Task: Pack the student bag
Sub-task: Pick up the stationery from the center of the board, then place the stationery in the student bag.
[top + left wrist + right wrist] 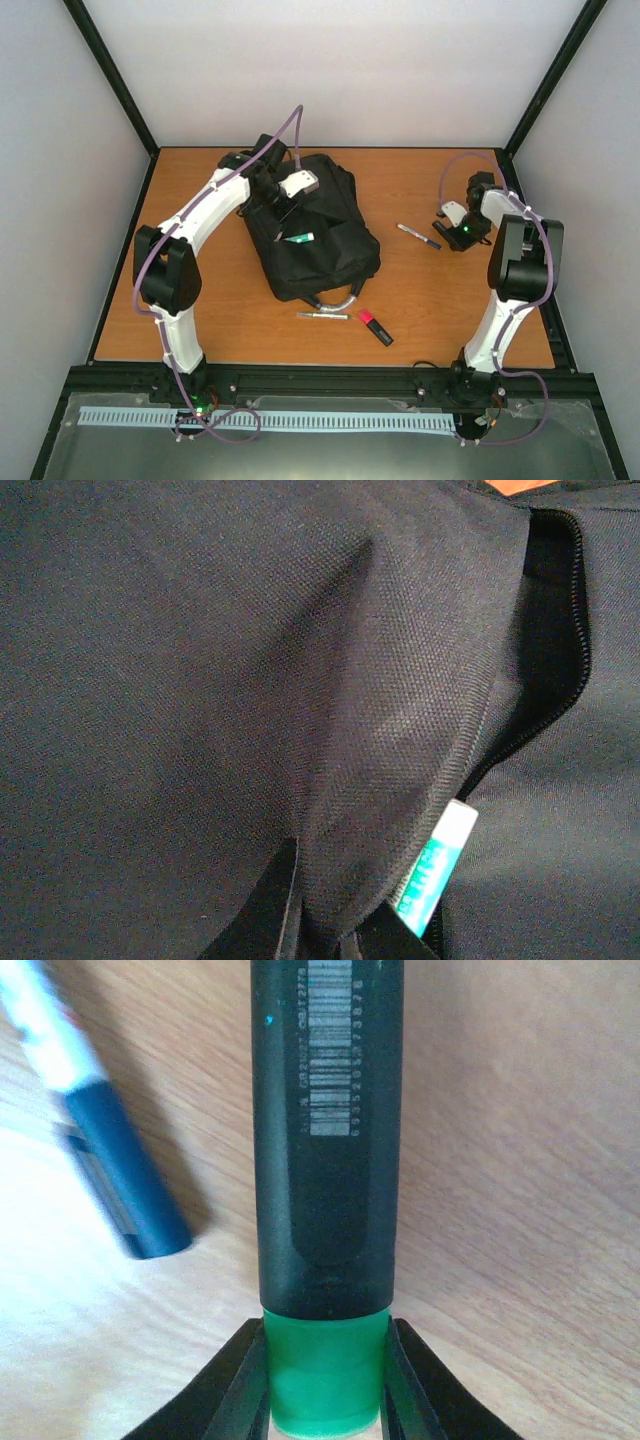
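Note:
The student bag [320,240] lies flat in the middle of the table, black, with a pocket zip open. My left gripper [285,210] is shut on a fold of the bag's fabric [200,660] beside that opening and pinches it between the jaws of the left gripper [335,912]. A teal and white stick [437,872] pokes out of the pocket. At the right, my right gripper [462,232] is low on the table. Its jaws press both sides of the green cap of a black highlighter [326,1160], which lies between the fingers of the right gripper [326,1365].
A blue-capped white pen [120,1175] lies just left of the highlighter, the same pen [418,236] between bag and right arm. A silver pen [322,315] and a red-capped black highlighter [376,327] lie near the bag's grey loop handle [345,298].

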`<state>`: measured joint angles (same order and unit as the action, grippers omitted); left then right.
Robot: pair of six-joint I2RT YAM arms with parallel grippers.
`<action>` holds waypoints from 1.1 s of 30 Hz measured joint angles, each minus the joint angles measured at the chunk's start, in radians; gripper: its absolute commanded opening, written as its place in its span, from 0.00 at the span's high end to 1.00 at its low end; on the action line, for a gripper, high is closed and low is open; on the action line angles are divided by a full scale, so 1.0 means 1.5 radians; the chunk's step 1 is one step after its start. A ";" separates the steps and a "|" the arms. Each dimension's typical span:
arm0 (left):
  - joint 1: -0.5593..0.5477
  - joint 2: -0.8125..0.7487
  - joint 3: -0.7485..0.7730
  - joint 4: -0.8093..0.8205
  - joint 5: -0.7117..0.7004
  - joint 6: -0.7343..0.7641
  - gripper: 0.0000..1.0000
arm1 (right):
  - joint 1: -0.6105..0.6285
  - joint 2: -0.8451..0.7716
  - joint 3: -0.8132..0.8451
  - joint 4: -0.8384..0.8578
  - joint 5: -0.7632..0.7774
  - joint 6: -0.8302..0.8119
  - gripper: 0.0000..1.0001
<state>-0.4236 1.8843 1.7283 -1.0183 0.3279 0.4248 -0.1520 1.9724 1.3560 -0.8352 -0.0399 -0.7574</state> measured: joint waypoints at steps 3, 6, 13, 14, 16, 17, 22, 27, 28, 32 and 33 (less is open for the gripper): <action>0.000 0.003 0.000 0.000 0.004 0.000 0.99 | -0.001 -0.030 0.008 -0.016 -0.043 0.016 0.81; 0.000 0.004 0.000 0.000 0.006 -0.001 0.99 | 0.002 -0.074 0.054 -0.058 -0.131 0.044 0.82; 0.000 0.010 0.000 -0.001 0.010 -0.001 0.99 | 0.062 -0.128 0.174 -0.157 -0.322 0.081 0.83; 0.000 0.012 0.001 -0.001 0.010 -0.001 0.99 | 0.084 -0.128 0.184 -0.172 -0.343 0.083 0.83; 0.000 0.017 0.005 -0.004 0.011 -0.001 0.99 | 0.125 -0.128 0.196 -0.194 -0.378 0.088 0.83; 0.000 0.019 0.008 -0.006 0.011 -0.001 0.99 | 0.143 -0.128 0.201 -0.205 -0.394 0.093 0.83; -0.001 0.031 0.027 -0.016 0.013 -0.001 0.99 | 0.225 -0.122 0.216 -0.238 -0.456 0.128 0.83; -0.003 0.047 0.051 -0.019 0.014 -0.001 0.99 | 0.280 -0.116 0.204 -0.244 -0.484 0.165 0.82; -0.003 0.050 0.057 -0.020 0.013 -0.001 0.99 | 0.291 -0.116 0.193 -0.243 -0.491 0.175 0.82; -0.003 0.066 0.091 -0.025 0.008 -0.001 0.99 | 0.322 -0.115 0.144 -0.241 -0.507 0.213 0.83; -0.003 0.070 0.100 -0.025 0.008 -0.001 0.99 | 0.326 -0.115 0.137 -0.241 -0.507 0.217 0.85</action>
<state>-0.4282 1.9900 1.8790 -1.0561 0.3397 0.4229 0.3370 1.8004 1.5620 -1.1973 -0.8009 -0.4316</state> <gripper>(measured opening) 0.063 0.285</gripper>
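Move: The right hand already holds the green marker by its cap. The backpack's opening, where it is being taken, lies about 41 cm to its left, level with it and some 6 cm higher. The blue pen lies 10 cm to the left and 1 cm farther out, just below; the bag handle about 34 cm left and 16 cm back. From the left hand, which holds the flap up, the opening is 5 cm right, 2 cm back and 7 cm lower. Still pinching the green cap, the right hand climbs steeply off the board, then swings the marker left towards the backpack's opening, nearly 30 cm in all, drawing back about 9 cm and sinking a little at the end. The wrist tilts some 45 degrees, so the fingers slant left. The left hand keeps its grip on the flap, at the end easing about 2 cm forward and slightly right. ##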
